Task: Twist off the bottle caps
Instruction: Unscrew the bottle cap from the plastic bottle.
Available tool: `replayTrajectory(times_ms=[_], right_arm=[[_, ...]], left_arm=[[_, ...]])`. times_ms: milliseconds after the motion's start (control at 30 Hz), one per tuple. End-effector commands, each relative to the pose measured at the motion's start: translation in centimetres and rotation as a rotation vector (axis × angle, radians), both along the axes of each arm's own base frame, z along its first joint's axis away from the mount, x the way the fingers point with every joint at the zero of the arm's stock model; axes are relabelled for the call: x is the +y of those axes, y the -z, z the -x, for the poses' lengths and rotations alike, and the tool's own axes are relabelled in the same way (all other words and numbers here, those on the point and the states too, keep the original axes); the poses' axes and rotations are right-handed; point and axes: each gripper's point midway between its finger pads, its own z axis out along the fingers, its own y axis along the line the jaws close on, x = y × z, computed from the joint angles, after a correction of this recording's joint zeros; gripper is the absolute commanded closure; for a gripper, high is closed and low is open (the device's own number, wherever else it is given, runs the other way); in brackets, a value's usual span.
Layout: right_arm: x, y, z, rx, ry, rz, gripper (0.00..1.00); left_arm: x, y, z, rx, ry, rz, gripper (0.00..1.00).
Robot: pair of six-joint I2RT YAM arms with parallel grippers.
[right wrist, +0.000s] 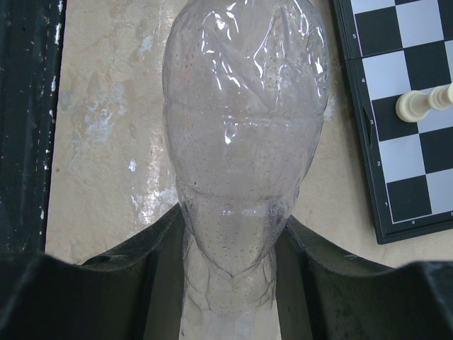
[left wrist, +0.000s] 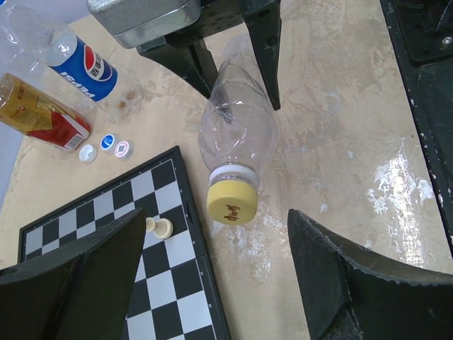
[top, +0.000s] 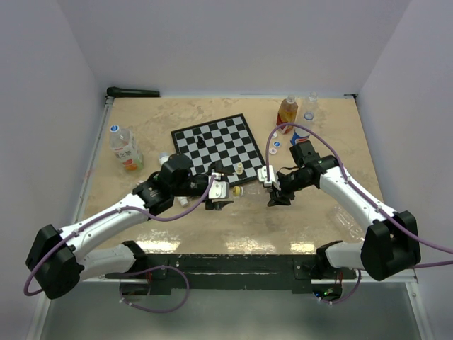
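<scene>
A clear crumpled bottle [left wrist: 233, 134] is held well above the table, its yellow cap [left wrist: 232, 202] still on the neck. My right gripper [right wrist: 230, 283] is shut on the bottle's body [right wrist: 244, 113]; its black fingers [left wrist: 265, 49] show pinching it in the left wrist view. My left gripper [left wrist: 219, 276] is open and faces the cap, which sits just ahead of the fingertips, in line with the gap and untouched. From above, the yellow cap [top: 237, 190] lies between the left gripper [top: 225, 190] and the right gripper [top: 272, 185].
The chessboard [top: 212, 142] lies just behind the grippers, a cream pawn [left wrist: 159, 227] on its near edge. A Pepsi bottle [left wrist: 81, 64], a tea bottle [left wrist: 42, 113] and loose caps [left wrist: 107, 142] lie at the back right. A capped bottle [top: 124, 149] lies at the left.
</scene>
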Motion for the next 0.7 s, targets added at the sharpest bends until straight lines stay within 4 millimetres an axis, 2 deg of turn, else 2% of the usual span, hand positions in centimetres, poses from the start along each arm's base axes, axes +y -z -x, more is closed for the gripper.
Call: replayTrajectory(times_ms=[0,167,300,567,667], right_arm=[[0.5,-0.3,0.1,0.006,-0.007,-0.027,0.98],[0.6,-0.3,0.2,0.005,-0.009,-0.029,0.98],[0.6,-0.4,0.2,0.005,-0.009,-0.029,0.98],[0.6,-0.4,0.2,0.004,-0.009,-0.03,0.98],[0.6,-0.4,0.2,0.006,-0.009,-0.029,0.98]], left_arm=[[-0.9,-1.0,0.3,-0.028,0.049,0.043,0.16],[-1.4,-1.5,0.4,-0.017,0.066,0.067,0.18],[-1.7,-0.9,0.2,0.002,0.068,0.055,0.21],[-2.4,-0.2,0.2,0.055,0.088,0.042,0.38],[-2.6,-0.4,0.3,0.064,0.097,0.051,0.41]])
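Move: The yellow cap, on the bottle in the right hand's grip, lies about 4 cm to the left hand's right, level with it fore and aft and some 4 cm below. The bottle's gripped middle is around 14 cm to that hand's right, level, and 7 cm down. On the board, the pale chess piece stands roughly 6 cm ahead, 4 cm right and 16 cm below. From the right hand, the cap is 11 cm to the left, level, and about 3 cm up. The right hand keeps its pinch on the bottle's body and stays in place. The left hand sinks about 2.5 cm and drifts about 1 cm to its right, towards the cap, faster near the end. It rolls some 5 degrees, forward side dipping, while its wide-open fingers begin closing across the cap's line but remain well apart, with no contact to be seen yet. ##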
